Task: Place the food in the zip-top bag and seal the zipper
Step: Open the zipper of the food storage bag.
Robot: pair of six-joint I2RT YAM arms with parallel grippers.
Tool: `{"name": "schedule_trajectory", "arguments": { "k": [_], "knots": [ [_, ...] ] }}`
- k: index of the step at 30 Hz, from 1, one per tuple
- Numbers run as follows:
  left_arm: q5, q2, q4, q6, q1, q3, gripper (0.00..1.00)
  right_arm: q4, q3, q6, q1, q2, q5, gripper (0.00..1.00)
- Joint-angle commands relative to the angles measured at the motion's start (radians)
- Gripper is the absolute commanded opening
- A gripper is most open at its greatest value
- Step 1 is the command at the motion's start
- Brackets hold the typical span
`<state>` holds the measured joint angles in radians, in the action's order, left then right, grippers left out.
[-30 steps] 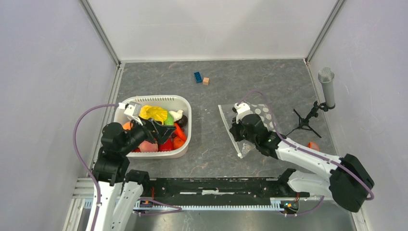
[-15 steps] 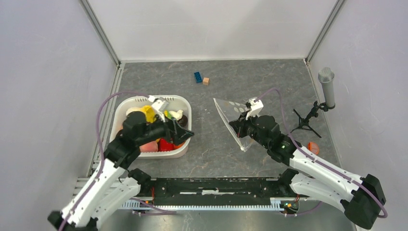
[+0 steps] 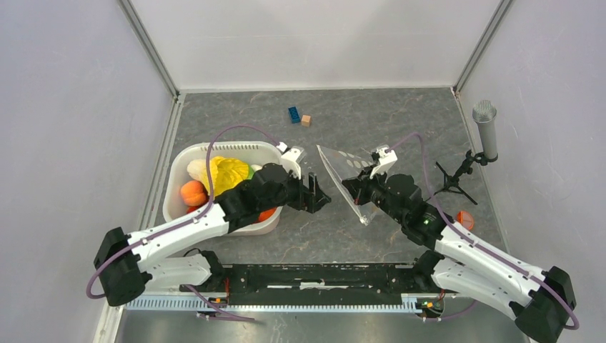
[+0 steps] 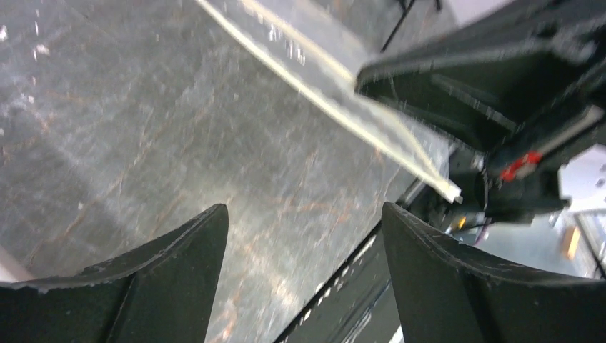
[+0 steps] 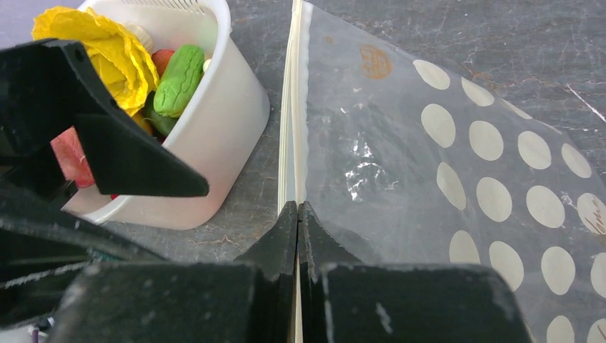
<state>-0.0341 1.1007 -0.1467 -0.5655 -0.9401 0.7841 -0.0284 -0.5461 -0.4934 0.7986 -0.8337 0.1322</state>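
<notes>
The zip-top bag (image 3: 341, 171) is clear with white dots and stands tilted, its mouth edge lifted off the floor. My right gripper (image 3: 355, 191) is shut on that edge; in the right wrist view the jaws (image 5: 297, 206) pinch the zipper (image 5: 291, 107) strip, with the dotted bag (image 5: 429, 164) spreading to the right. My left gripper (image 3: 319, 194) is open and empty just left of the bag, over bare floor (image 4: 304, 209), the zipper (image 4: 336, 100) ahead of it. The food stays in the white basket (image 3: 236, 146): a crinkled yellow piece (image 3: 227, 174), a peach (image 3: 193, 191), a green piece (image 5: 179, 78).
A blue brick (image 3: 294, 114) and a small wooden cube (image 3: 306, 120) lie at the back. A microphone (image 3: 486, 128) on a small black stand is at the right wall, with a small orange object (image 3: 465, 216) near it. Walls close three sides.
My left arm has swung out of the basket to the right, toward the bag, with nothing in its jaws. My right gripper has raised the bag's edge off the floor.
</notes>
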Motion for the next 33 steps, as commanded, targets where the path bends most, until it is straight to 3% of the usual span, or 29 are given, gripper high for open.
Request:
{"name": "schedule_trajectory", "arguments": {
  "k": [1, 6, 13, 29, 33],
  "knots": [
    [0.093, 0.034, 0.273, -0.119, -0.003, 0.012, 0.84, -0.003, 0.012, -0.010, 0.005, 0.044, 0.021, 0.00],
    [0.093, 0.102, 0.382, -0.187, -0.003, 0.002, 0.79, 0.008, 0.017, -0.013, 0.006, 0.064, 0.022, 0.00],
    [0.154, 0.141, 0.423, -0.195, -0.002, -0.034, 0.66, 0.010, 0.025, -0.028, 0.005, 0.080, 0.022, 0.00],
    [0.150, 0.283, 0.513, -0.199, -0.002, -0.010, 0.43, 0.026, 0.020, -0.019, 0.005, 0.083, 0.005, 0.00],
    [0.153, 0.300, 0.512, -0.176, -0.002, 0.007, 0.15, 0.046, 0.016, -0.002, 0.005, 0.079, -0.007, 0.00]
  ]
}}
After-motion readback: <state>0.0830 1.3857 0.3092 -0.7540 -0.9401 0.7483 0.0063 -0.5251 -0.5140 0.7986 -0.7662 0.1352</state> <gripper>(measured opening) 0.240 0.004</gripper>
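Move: The stretch of the bag's zipper edge that the left fingers will pinch lies about 6 cm ahead, 5 cm right and 2 cm below the open left hand. The zipper's near corner is roughly 8 cm back, 11 cm right and some 6 cm lower. The food basket's middle sits about 28 cm left, 1 cm ahead and 7 cm down. From the right hand, already holding the zipper, that pinch spot is about 1 cm ahead, 2 cm left and level. Forward and to the right, about 5 cm each way, the left hand reaches to the zipper edge just beside the right fingertips, first rising a couple of centimetres, then sinking 4 to 5 while turning some 10 degrees counter-clockwise and lifting its right side. Its wide-open fingers close most of the way, taking the edge between their tips. The right fingers, shut, keep their pinch and hold the bag up. ##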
